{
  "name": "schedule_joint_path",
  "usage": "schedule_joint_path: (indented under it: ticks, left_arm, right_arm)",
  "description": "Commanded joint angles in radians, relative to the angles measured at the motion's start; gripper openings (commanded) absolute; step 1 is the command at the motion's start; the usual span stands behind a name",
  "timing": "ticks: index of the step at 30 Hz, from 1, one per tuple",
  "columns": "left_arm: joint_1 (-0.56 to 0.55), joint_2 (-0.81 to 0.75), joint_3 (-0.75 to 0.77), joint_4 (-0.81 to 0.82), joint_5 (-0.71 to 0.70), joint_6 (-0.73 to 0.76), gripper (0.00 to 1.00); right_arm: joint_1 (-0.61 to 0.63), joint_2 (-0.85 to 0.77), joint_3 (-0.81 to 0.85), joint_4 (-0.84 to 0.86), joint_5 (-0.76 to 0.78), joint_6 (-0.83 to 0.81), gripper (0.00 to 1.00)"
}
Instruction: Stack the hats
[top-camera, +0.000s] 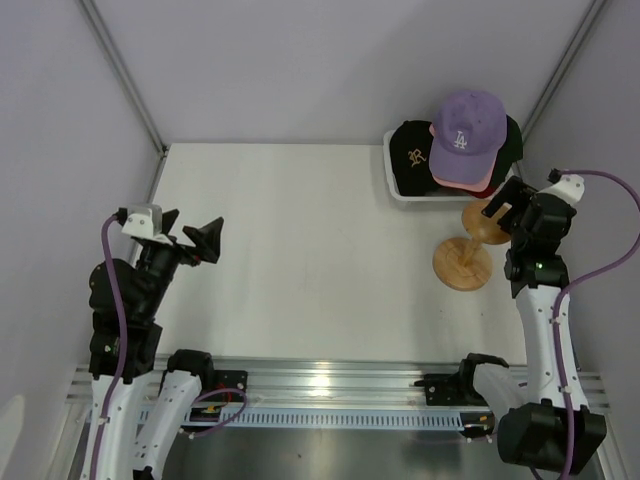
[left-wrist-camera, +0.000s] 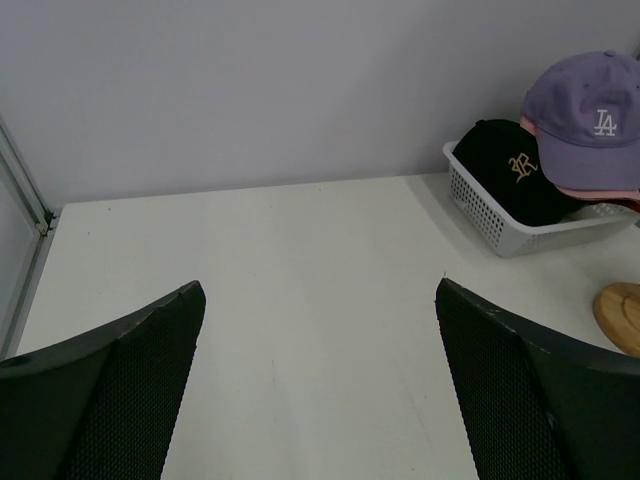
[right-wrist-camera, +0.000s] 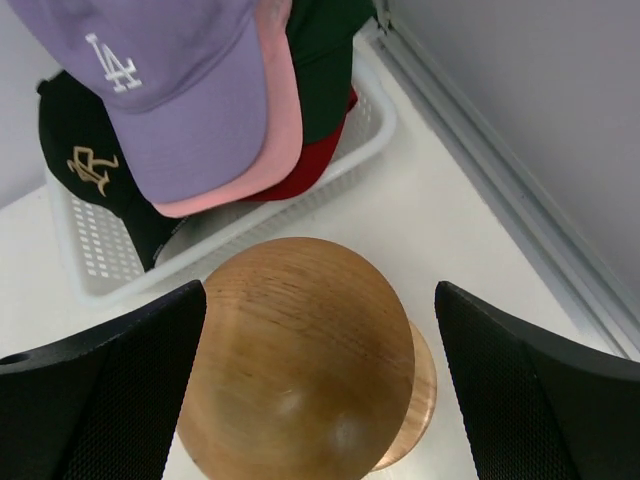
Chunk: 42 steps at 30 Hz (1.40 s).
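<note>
The hats lie piled in a white mesh basket (top-camera: 400, 192) at the back right. A purple cap (top-camera: 468, 125) with a white logo sits on top, and a pink cap (right-wrist-camera: 265, 150) peeks out under it. Beneath them are a red cap (right-wrist-camera: 310, 170) and a dark green cap (right-wrist-camera: 320, 60). A black cap (top-camera: 410, 150) with a gold logo rests at the basket's left end. My right gripper (top-camera: 505, 205) hangs open just in front of the basket, above the wooden stand's round head (right-wrist-camera: 300, 350). Far to the left, my left gripper (top-camera: 195, 240) is open over bare table and holds nothing.
The round wooden stand (top-camera: 463, 262) rises from its disc base in front of the basket, just left of my right arm. Grey walls and metal frame posts close in the white table (top-camera: 300, 250) at the back and sides. A metal rail runs along the near edge.
</note>
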Motion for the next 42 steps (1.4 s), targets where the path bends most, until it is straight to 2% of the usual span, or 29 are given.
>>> schedule_joint_path:
  ticks: [1,9,16,20,26,28,34,35,41,42]
  left_arm:
    - [0.000,-0.015,-0.009,0.030,-0.008,0.005,0.99]
    - [0.000,-0.005,-0.009,0.012,-0.016,0.017,0.99]
    - [0.001,0.024,0.004,-0.008,0.007,0.026,0.99]
    - [0.001,0.028,0.007,-0.010,0.003,0.026,0.99]
    - [0.001,0.037,0.008,-0.011,0.004,0.020,0.99]
    - [0.001,0.037,0.010,-0.014,0.007,0.020,1.00]
    - [0.001,0.028,0.007,-0.014,0.013,0.017,1.00]
    - [0.001,0.029,0.008,-0.014,0.013,0.015,1.00]
    - [0.001,0.037,0.010,-0.022,-0.027,0.009,1.00]
    - [0.001,0.037,0.011,-0.025,-0.039,0.009,0.99]
  right_arm:
    - [-0.022,0.050,0.000,0.026,-0.107,0.000,0.99]
    - [0.003,0.179,-0.041,0.109,-0.214,-0.005,0.99]
    - [0.174,0.285,-0.036,0.111,-0.111,-0.102,0.99]
    - [0.237,0.284,-0.065,0.109,-0.100,-0.080,0.99]
    - [0.342,0.234,-0.122,0.104,-0.181,-0.016,0.99]
    - [0.401,0.224,-0.139,0.094,-0.222,-0.010,1.00]
    - [0.592,0.231,-0.144,0.072,-0.209,0.078,0.99]
    - [0.656,0.244,-0.144,0.080,-0.202,0.098,1.00]
    - [0.901,0.316,-0.092,0.098,-0.043,0.248,0.99]
    - [0.981,0.335,-0.087,0.106,0.022,0.257,1.00]
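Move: The wooden hat stand's head lies about 10 cm below the right gripper, some 2 cm ahead and 2 cm to its left. In the white basket, the purple cap is roughly 25 cm ahead, 4 cm left and 14 cm below the gripper; the black cap is about 21 cm ahead, 17 cm left and 17 cm below. From the left gripper, the stand's head is about 56 cm to the right, 12 cm ahead and 19 cm lower. Dip the open right gripper about 5 cm while reaching some 7 cm forward over the stand's head. Then sweep it left with growing speed, about 32 cm in all, curving back towards the base and turning about 50 degrees counter-clockwise. Keep the fingers wide open, around and against the wooden head, to drag the stand along, away from the basket. ##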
